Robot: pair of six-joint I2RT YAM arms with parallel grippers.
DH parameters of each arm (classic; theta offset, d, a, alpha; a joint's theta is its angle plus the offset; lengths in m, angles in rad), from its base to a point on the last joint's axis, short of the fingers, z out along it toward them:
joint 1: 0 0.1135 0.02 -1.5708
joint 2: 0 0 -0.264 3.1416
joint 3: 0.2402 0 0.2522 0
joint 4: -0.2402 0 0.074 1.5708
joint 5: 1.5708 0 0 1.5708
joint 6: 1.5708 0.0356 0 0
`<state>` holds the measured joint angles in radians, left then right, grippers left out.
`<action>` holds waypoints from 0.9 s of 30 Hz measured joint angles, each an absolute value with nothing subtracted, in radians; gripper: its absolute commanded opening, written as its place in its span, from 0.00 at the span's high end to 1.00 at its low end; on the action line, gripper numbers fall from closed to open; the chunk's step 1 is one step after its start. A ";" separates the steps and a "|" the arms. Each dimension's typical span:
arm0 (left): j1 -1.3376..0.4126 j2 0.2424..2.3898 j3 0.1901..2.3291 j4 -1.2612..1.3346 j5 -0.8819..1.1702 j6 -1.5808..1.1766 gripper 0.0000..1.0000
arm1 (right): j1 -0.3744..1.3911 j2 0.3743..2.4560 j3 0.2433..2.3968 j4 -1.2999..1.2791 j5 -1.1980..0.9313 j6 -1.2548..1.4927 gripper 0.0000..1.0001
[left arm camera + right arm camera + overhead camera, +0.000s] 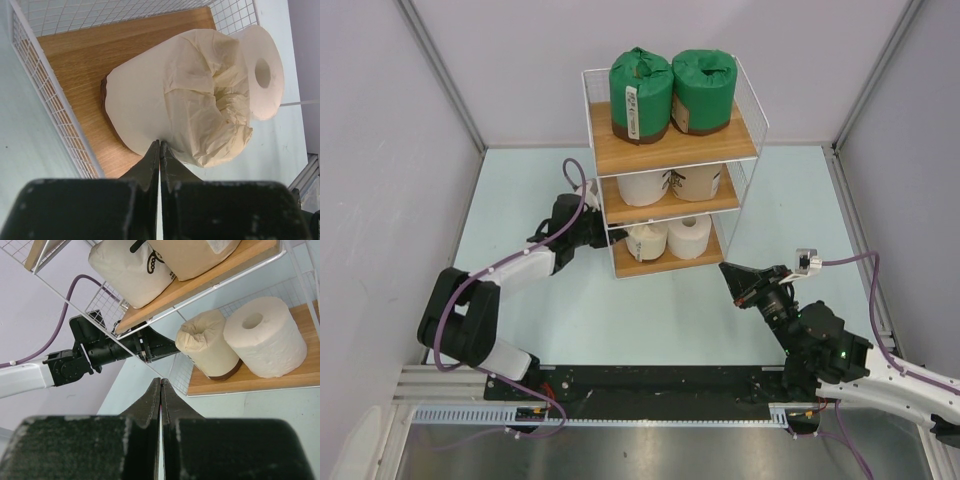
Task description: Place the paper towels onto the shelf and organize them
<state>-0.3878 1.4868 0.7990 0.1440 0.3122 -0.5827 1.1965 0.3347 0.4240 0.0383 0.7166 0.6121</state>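
Note:
The shelf (740,140) holds paper towels on all three boards: two green rolls (640,95) on top, a white roll (642,187) and a tan one (697,182) in the middle. On the bottom board stand a cream wrapped roll (170,100) and a bare white roll (262,70). My left gripper (160,143) is shut and empty at the shelf's left side, its tips right at the cream roll's wall. My right gripper (160,381) is shut and empty, well above the table off the shelf's front right corner (725,267).
Thin white wire mesh (50,105) closes the shelf's left side beside my left fingers. Grey walls ring the pale table (650,320). The left arm (110,347) shows behind the mesh in the right wrist view.

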 measured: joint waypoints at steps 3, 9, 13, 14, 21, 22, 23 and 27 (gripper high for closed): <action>-0.388 1.481 0.802 0.128 0.308 -0.577 1.00 | 1.196 0.334 0.422 0.033 0.720 0.612 1.00; -0.392 1.452 0.827 0.059 0.283 -0.552 1.00 | 1.196 0.326 0.422 0.028 0.724 0.612 1.00; -0.392 1.437 0.842 0.010 0.257 -0.540 1.00 | 1.196 0.315 0.422 0.020 0.728 0.612 1.00; -0.392 1.436 0.844 0.004 0.252 -0.539 0.99 | 1.196 0.312 0.422 0.017 0.728 0.612 1.00; -0.385 1.361 0.858 -0.069 0.168 -0.514 1.00 | 1.196 0.273 0.422 -0.008 0.739 0.609 1.00; -0.383 1.337 0.858 -0.089 0.155 -0.512 0.99 | 1.196 0.261 0.422 -0.017 0.744 0.607 1.00; -0.381 1.302 0.858 -0.119 0.131 -0.505 0.98 | 1.196 0.242 0.423 -0.033 0.749 0.605 1.00; -0.367 1.119 0.858 -0.220 0.038 -0.480 0.83 | 1.196 0.161 0.432 -0.108 0.780 0.597 1.00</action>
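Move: The left gripper's shut fingertips are at the upper left side of the cream-wrapped paper towel roll on the bottom shelf. That roll's middle is about 6 cm to the right, 1 cm farther out and some 4 cm lower. The plain white roll stands about 10 cm to the right of it and 1 cm farther out, and the shelf's front left post is about 4 cm left and 4 cm back of the fingertips. From the right gripper, the cream roll is roughly 18 cm ahead, 19 cm left and 20 cm below. Bring the left gripper off the cream roll's side, easing left a couple of centimetres at first, then quickly up and left, about 8 cm up and 7 cm left in all, out of the bottom shelf past its left side. Swing the fingers slightly counter-clockwise and tip them up, keeping them shut. Near the end, slide the empty right gripper some 4 cm right, away from the shelf. ##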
